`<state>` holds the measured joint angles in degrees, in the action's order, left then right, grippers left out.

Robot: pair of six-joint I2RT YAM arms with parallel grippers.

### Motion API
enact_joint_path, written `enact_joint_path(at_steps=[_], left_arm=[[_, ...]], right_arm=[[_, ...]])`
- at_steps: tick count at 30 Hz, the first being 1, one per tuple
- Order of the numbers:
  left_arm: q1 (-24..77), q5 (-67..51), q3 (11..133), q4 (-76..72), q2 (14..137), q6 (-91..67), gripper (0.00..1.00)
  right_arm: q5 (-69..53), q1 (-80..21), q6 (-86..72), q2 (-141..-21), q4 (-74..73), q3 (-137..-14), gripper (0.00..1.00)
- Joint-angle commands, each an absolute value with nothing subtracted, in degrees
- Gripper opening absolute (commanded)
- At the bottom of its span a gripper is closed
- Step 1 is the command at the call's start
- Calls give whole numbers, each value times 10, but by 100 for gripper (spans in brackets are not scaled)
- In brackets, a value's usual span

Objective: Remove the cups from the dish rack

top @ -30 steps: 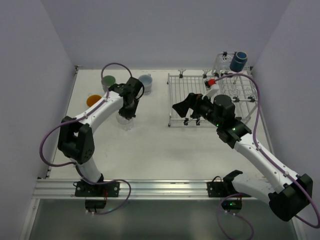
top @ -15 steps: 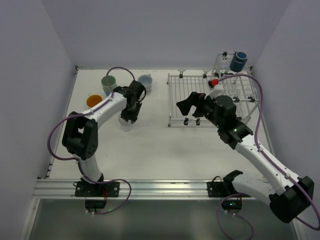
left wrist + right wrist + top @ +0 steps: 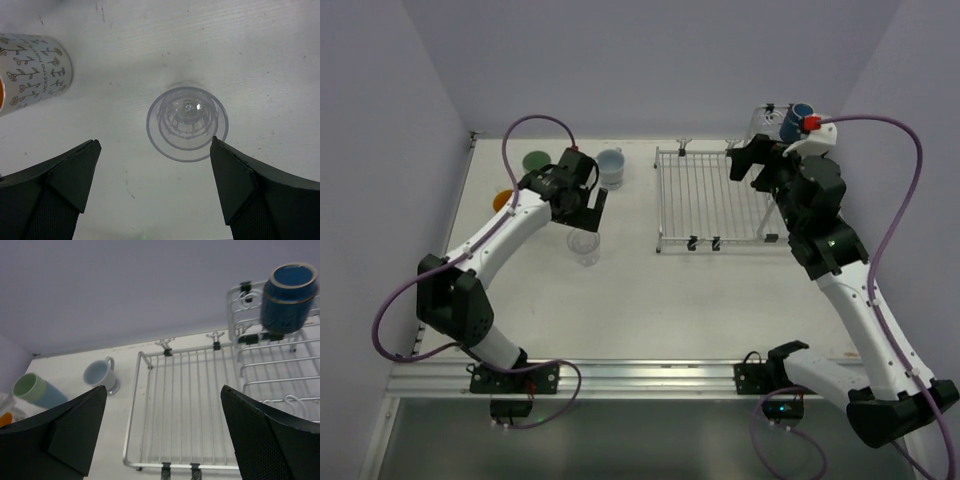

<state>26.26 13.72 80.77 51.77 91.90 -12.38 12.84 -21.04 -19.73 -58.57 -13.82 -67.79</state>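
Observation:
A clear glass (image 3: 583, 245) stands upright on the table, also seen from above in the left wrist view (image 3: 187, 124). My left gripper (image 3: 154, 141) hovers over it, open and holding nothing (image 3: 588, 214). The dish rack (image 3: 710, 198) sits at the back right with its flat grid bare (image 3: 190, 405). A dark navy mug (image 3: 798, 120) rests on the rack's raised basket (image 3: 289, 296). My right gripper (image 3: 748, 162) hangs open above the rack's far right part (image 3: 163, 387), short of the navy mug.
A pale green tumbler (image 3: 536, 160), a light blue mug (image 3: 611, 165) and an orange-lined cup (image 3: 502, 200) stand at the back left. A floral-patterned cup (image 3: 30, 70) is close to the clear glass. Walls close in the left, back and right sides.
My left gripper has opened, let go of the clear glass and lifted back off it. My right arm has swung from the rack's front edge up toward the back right, near the navy mug.

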Motion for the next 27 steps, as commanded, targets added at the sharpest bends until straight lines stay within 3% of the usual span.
enact_joint_path(at_steps=[1,8,17,21,27], left_arm=[[261,152,830,505,878,-120,100],[261,131,818,445,758,-134,100],[261,-70,570,206,506,-157,100],[261,-101,470,154,439,-160,100],[262,-94,426,113,397,-157,100]], right_arm=[[181,-165,-157,-605,-164,-740,99],[210,-92,-142,-691,-215,-848,99],[236,-45,-89,-879,-254,-1020,99],[245,-41,-69,-940,-250,-1063,99],[266,-36,-54,-1009,-250,-1097,99]])
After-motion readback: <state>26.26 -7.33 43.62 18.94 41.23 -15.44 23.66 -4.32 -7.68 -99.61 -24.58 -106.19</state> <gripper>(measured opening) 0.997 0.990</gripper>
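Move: The blue cup, upside down on the rack's upper shelf, lies about 20 cm ahead of my right hand, 17 cm to its right and 13 cm lower. The upper shelf's middle is some 6 cm ahead, 17 cm right and 20 cm below; the empty lower tray is about 9 cm ahead, 2 cm left, 33 cm down. From my left hand the blue cup is roughly 20 cm ahead, 51 cm right and 9 cm up; the clear glass stands about 1 cm back, 1 cm right and 9 cm below. I swing my right hand forward and to the right, some 17 cm out and 13 cm across, over the rack to the blue cup, rising slightly, then dipping with the open fingers tipping down and turning about 25 degrees clockwise. My open, empty left hand climbs clear of the glass, then draws back about 9 cm while its fingertips swing up towards level, sinking a little at the end. ##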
